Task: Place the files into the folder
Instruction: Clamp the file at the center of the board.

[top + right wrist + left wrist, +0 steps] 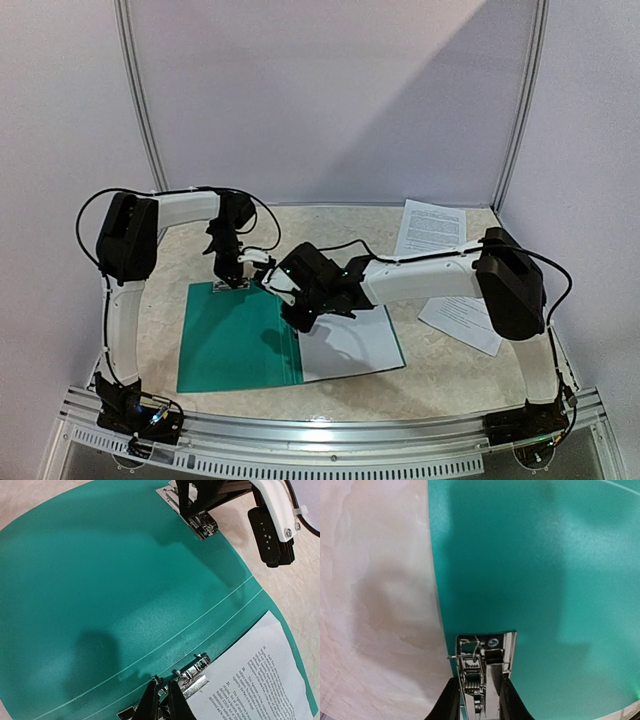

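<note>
The teal folder (pixel 235 345) lies open on the table. A printed file sheet (pixel 352 345) rests on its right half, tucked under a metal clip (pixel 200 675) by the spine. My right gripper (pixel 164 685) is shut, its thin fingers pinching this clip's wire lever. My left gripper (pixel 479 680) stands at the far edge of the left half of the folder (pixel 535 570), its fingers pressed against both sides of a second metal clip (pixel 482 660). Two more files lie loose at the right: a far sheet (pixel 430 228) and a near sheet (pixel 462 322).
The beige tabletop (pixel 160 300) shows left of the folder. White walls with metal posts (pixel 140 100) close the back and sides. A metal rail (pixel 330 440) runs along the near edge.
</note>
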`<state>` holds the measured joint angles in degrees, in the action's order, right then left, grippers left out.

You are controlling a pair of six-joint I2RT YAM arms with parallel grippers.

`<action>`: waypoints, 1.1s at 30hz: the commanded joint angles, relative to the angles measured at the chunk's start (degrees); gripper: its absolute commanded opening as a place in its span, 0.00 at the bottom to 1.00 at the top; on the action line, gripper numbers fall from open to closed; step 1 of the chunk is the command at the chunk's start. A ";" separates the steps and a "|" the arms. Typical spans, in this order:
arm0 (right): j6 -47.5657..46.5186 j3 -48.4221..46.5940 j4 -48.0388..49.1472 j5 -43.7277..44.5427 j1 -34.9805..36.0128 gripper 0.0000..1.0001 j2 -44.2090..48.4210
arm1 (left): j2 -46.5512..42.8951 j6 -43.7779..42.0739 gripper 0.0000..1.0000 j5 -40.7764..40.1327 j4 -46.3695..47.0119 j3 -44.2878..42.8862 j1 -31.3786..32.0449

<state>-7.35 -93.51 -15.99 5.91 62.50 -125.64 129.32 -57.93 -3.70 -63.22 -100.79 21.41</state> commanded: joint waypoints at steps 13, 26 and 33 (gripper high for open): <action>-3.29 -7.69 -4.45 -12.76 -1.65 0.40 -1.14 | 3.33 -5.87 0.21 -5.50 -1.62 2.37 0.92; -3.74 -15.73 -16.65 -18.22 -4.20 0.50 -2.66 | 3.28 -5.52 0.21 -5.70 -1.52 2.40 0.92; 3.90 -19.66 -21.12 -24.03 -5.82 0.46 -7.53 | 3.33 -5.46 0.21 -5.68 -1.51 2.36 0.92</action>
<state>-7.84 -112.49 -31.83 -14.20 57.43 -129.51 129.32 -62.22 -7.14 -63.53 -100.71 22.24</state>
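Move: The centre clip lies right under my right hand, about 4 cm below the point between the pads, with my nearly shut fingertips at it. The file's middle is some 10 cm to the right of that clip, level with it and about 5 cm below my hand. The edge clip is about 12 cm ahead and 13 cm to my right hand's left, already in my left fingers. From my left hand, the centre clip lies about 12 cm back and 13 cm right. I open my right fingers to about half and come free of the centre clip, rising some 6 cm above it with a drift of about 2.5 cm to the left; on the way up I ease back, then forward again, and dip slightly at the end as the wrist tilts some 15 degrees. My left hand keeps its pinch on the edge clip, turning about 5 degrees clockwise. ##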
